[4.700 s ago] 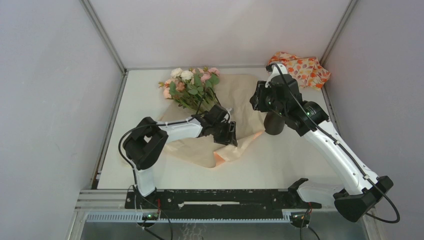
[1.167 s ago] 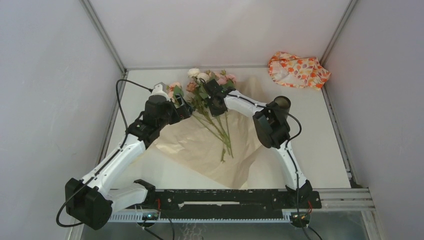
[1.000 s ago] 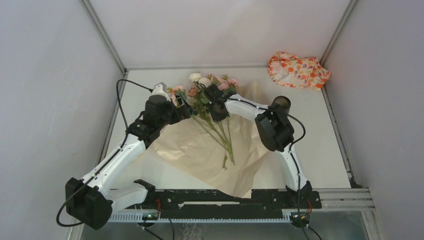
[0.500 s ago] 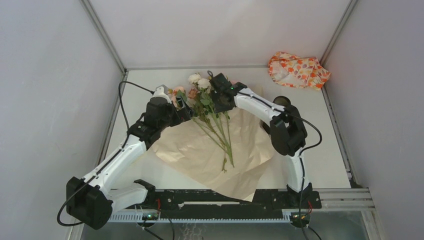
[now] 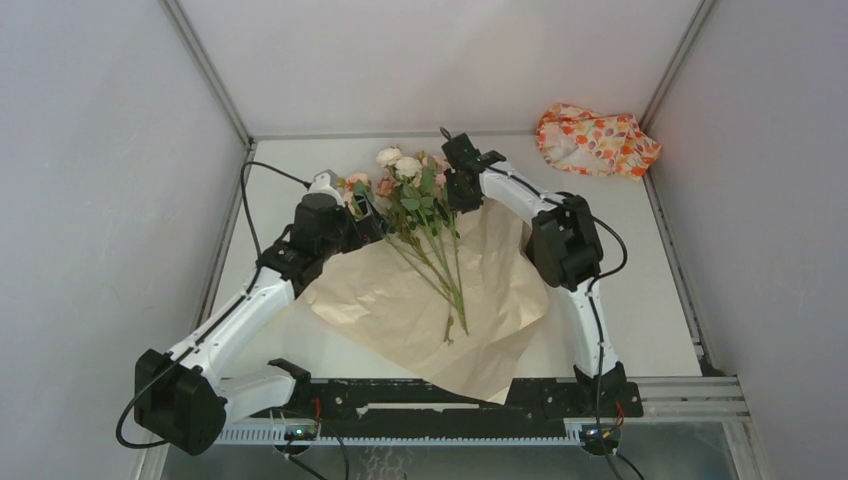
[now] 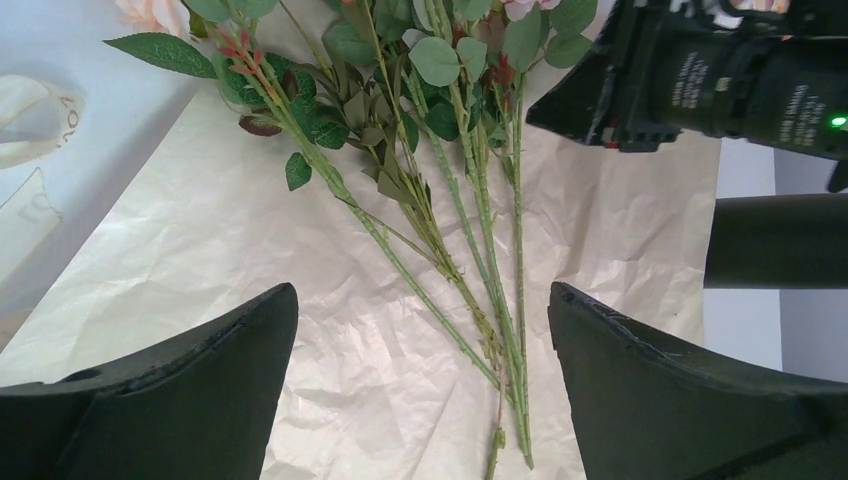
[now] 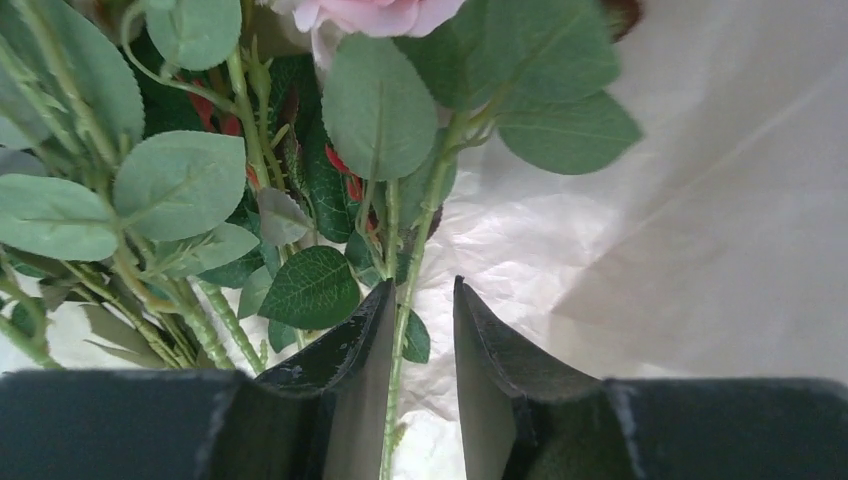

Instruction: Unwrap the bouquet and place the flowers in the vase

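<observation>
The bouquet lies unwrapped: the flowers (image 5: 420, 200) rest on the spread kraft paper (image 5: 400, 300), blooms toward the back, stems (image 6: 470, 250) fanning toward me. My left gripper (image 5: 368, 216) hovers wide open at the left of the blooms; in its wrist view the left gripper (image 6: 422, 290) holds nothing, with the stems below it. My right gripper (image 5: 455, 188) sits at the right of the blooms. In the right wrist view the right gripper (image 7: 424, 283) is slightly open, with one thin stem (image 7: 400, 340) in the gap beside its left finger. The dark vase (image 6: 775, 240) shows in the left wrist view.
An orange-and-white floral cloth (image 5: 597, 138) lies in the back right corner. A cream ribbon (image 6: 30, 100) lies on the table left of the paper. Grey walls close in the table on three sides. The right arm's elbow (image 5: 565, 245) hides the vase from the top camera.
My right gripper has closed a little and come down and to the left, to the blooms' right side. Its elbow now covers the vase. The left arm has risen and moved left.
</observation>
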Robot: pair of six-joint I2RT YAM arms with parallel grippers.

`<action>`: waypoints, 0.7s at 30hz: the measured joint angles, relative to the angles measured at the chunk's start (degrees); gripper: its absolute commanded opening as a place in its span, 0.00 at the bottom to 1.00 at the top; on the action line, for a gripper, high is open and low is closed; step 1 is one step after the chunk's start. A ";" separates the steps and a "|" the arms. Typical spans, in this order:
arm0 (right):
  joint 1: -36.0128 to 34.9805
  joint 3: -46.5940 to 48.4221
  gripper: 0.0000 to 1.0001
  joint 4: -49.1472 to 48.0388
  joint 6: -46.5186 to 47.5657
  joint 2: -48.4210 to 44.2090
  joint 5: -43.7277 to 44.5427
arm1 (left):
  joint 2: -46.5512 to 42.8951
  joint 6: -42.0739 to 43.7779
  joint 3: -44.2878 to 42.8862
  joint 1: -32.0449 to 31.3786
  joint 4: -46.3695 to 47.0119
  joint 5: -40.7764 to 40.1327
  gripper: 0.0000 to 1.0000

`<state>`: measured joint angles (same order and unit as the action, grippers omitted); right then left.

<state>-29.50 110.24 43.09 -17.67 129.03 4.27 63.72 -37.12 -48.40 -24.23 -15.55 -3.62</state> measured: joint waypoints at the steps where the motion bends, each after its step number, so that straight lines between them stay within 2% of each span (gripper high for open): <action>1: -0.22 0.26 0.37 0.11 0.00 0.94 -0.31 | 0.02 0.00 0.00 0.02 0.02 0.00 1.00; 8: -1.03 0.61 0.37 0.57 -0.02 3.98 -2.36 | 0.92 0.00 0.00 0.04 0.04 0.02 1.00; 15: -1.01 1.27 0.02 0.61 -0.59 5.14 -2.95 | 1.90 -0.02 0.00 0.04 0.04 0.87 1.00; 21: -0.98 1.66 0.00 0.66 -0.92 5.11 -2.62 | 1.90 -0.02 0.00 0.07 0.07 0.90 1.00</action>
<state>-30.48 111.90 43.75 -18.59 134.15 1.65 65.63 -37.15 -48.40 -24.16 -15.49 -2.72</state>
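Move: The flower stem beside the right-hand edge of the bouquet, below a pink rose, lies about 4 cm below the right hand, 1 cm back and 1 to 2 cm left. From that hand, the bunched stems are some 6 cm left and 4 cm back; the white blooms are about 11 cm left and 9 cm ahead; the vase stands roughly 16 cm right and 5 cm back. From the left hand, that stem is some 12 cm ahead, 17 cm right and 16 cm below. The outermost flower stem is pinched between the right fingertips just below its leaves: the half-open gripper first sinks about 4 cm over it, drifting some 1.5 cm left and a little back, with the fingertips tipping slightly back towards the base. Once down, the hand stays practically in place and the fingers close fully on the stem. ##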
